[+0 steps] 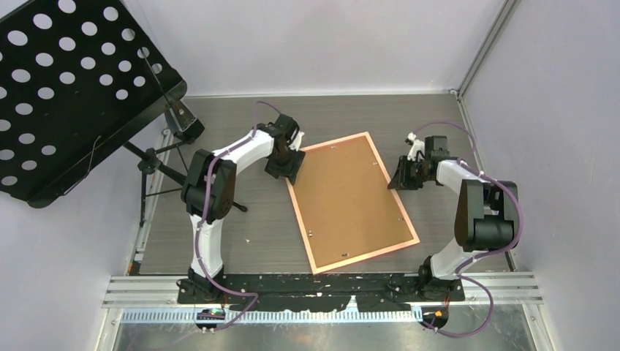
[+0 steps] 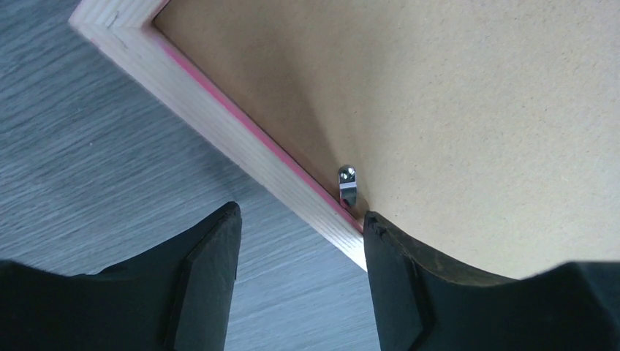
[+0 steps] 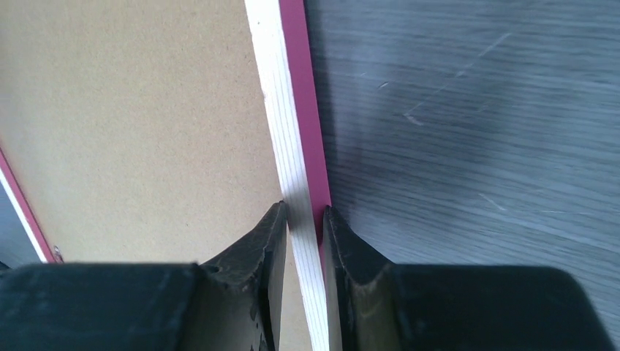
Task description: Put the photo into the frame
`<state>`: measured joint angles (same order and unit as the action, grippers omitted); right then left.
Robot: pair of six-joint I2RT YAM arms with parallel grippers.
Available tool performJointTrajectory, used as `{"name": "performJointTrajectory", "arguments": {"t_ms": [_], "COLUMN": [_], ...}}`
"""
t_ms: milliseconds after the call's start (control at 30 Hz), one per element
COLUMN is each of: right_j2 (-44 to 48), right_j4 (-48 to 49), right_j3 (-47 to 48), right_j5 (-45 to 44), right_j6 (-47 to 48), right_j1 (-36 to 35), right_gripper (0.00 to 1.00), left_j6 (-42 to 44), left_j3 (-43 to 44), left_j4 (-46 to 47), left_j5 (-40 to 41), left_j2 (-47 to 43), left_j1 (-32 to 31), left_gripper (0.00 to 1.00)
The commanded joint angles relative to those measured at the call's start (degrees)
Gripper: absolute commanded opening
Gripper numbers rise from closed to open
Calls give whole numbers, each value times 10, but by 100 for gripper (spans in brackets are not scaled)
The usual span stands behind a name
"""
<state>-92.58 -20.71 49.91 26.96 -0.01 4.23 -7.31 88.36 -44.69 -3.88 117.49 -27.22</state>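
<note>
The frame (image 1: 336,142) lies face down in the middle of the table, its brown board back (image 1: 351,197) facing up. The photo is hidden or out of view. My left gripper (image 1: 290,167) is at the frame's far left edge. In the left wrist view it (image 2: 301,216) stands open astride the pale rim (image 2: 219,117), one finger over the table and the other over the board beside a small metal clip (image 2: 347,184). My right gripper (image 1: 398,175) is at the frame's right edge. In the right wrist view it (image 3: 305,212) is shut on the rim (image 3: 281,131).
A black perforated music stand (image 1: 66,95) on a tripod fills the far left corner. Walls close the table in at the back and the right. More small clips (image 1: 313,235) sit on the board near the frame's front left edge.
</note>
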Motion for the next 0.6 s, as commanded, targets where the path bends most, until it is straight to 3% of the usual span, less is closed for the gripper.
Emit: {"name": "performJointTrajectory", "arguments": {"t_ms": [0, 267, 567], "right_j2": [33, 33, 28], "right_j4": [73, 101, 71], "right_j3": [5, -13, -33], "right_j5": [-7, -1, 8], "right_j6": [-92, -136, -111], "right_j1": [37, 54, 48], "right_gripper": [5, 5, 5], "left_j6": [-12, -2, 2], "left_j3": [23, 66, 169], "left_j4": [-8, -8, -28], "left_j5": [-34, -36, -47], "left_j2": [-16, 6, 69], "left_j1": [20, 20, 16], "left_gripper": [61, 62, 62]}}
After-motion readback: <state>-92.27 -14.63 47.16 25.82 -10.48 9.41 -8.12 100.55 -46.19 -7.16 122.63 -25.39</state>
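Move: The right hand already pinches the frame's right bar, with the frame's middle about 14 cm to its left and 4 cm back. The left hand is half open beside the left bar, the frame's middle roughly 18 cm to its right and 7 cm back. A metal clip sits some 3 cm to the left hand's right and 1 cm ahead, and the frame's far-left corner lies 9 cm ahead and 1 cm left; all of it is about at hand height. Keeping its pinch on the right bar, the right hand swings the frame clockwise, going about 3 cm right and a little forward while its wrist turns some 15 degrees clockwise, then easing to a stop. The left hand, its right fingertip at the left bar at the start, rises about 2.5 cm with its fingers staying half open, and mostly late on goes about 5 cm forward and 2 cm right, following the swinging left bar. ##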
